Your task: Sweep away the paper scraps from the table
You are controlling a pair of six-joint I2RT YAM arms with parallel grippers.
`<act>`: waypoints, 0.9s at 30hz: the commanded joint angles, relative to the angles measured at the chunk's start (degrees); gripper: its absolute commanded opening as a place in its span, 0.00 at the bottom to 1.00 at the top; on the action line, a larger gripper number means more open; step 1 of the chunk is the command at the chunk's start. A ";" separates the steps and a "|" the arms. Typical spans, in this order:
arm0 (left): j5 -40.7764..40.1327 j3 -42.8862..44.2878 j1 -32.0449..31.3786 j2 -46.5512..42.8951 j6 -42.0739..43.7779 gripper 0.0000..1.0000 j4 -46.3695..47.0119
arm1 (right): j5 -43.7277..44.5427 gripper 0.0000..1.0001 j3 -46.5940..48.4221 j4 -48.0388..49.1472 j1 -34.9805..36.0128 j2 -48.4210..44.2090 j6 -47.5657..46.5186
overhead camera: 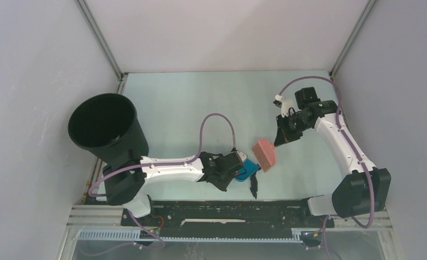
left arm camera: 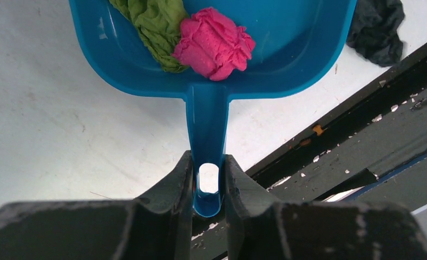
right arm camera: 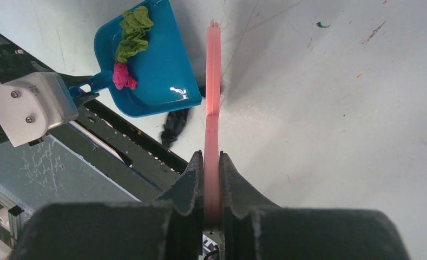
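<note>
My left gripper (left arm camera: 208,179) is shut on the handle of the blue dustpan (left arm camera: 146,81), which rests on the table near the black rail; the dustpan also shows in the top view (overhead camera: 247,172) and the right wrist view (right arm camera: 162,65). A green scrap (left arm camera: 157,27) and a magenta scrap (left arm camera: 214,43) lie in the pan. A black scrap (left arm camera: 376,30) lies on the table beside the pan's mouth, seen from above too (overhead camera: 253,187). My right gripper (right arm camera: 211,162) is shut on the pink brush (right arm camera: 213,81), whose head (overhead camera: 265,154) hovers just right of the pan.
A large black bucket (overhead camera: 105,127) stands at the left of the pale green table (overhead camera: 200,103). The black rail (overhead camera: 227,208) runs along the near edge. Grey walls close in on three sides.
</note>
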 commanded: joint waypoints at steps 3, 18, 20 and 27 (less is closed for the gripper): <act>-0.05 2.26 -0.60 -0.11 0.81 0.00 -0.38 | -0.87 0.00 1.93 0.56 -1.40 -2.64 0.86; 0.40 2.12 -5.45 -8.31 6.10 0.00 -29.21 | 8.68 0.00 -0.50 -4.49 -1.73 -6.55 0.79; 1.28 0.63 -5.92 -8.95 6.39 0.00 -27.99 | 8.46 0.00 -1.89 -3.77 -1.36 -6.89 1.48; 1.92 1.04 -7.01 -4.13 9.59 0.00 -21.63 | 8.25 0.00 -3.65 -1.21 2.24 -1.92 3.31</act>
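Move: The black scrap lies about 12 cm to the right of the left hand, 1 cm farther out and some 4 cm lower; the held blue dustpan reaches out to its far end, and the table's near edge is about 5 cm behind that hand. The pink brush head is 17 cm to its right and 12 cm ahead. From the right hand, the black scrap is about 15 cm back, 8 cm left and 15 cm down, the dustpan 10 cm back and 11 cm left. After a brief hold the left hand, still gripping the dustpan handle with the green and pink scraps aboard, carries the pan about 10 cm left and 6 cm back, away from the black scrap and partly out over the near edge, rising up to 3 cm and settling a little again while the wrist swings its fingertips leftward by some 20 degrees and turns slightly clockwise. The right hand keeps the brush and shifts it about 3 cm right with a small lift, then eases back and down, drawing the bristles clear of the black scrap's far end. ##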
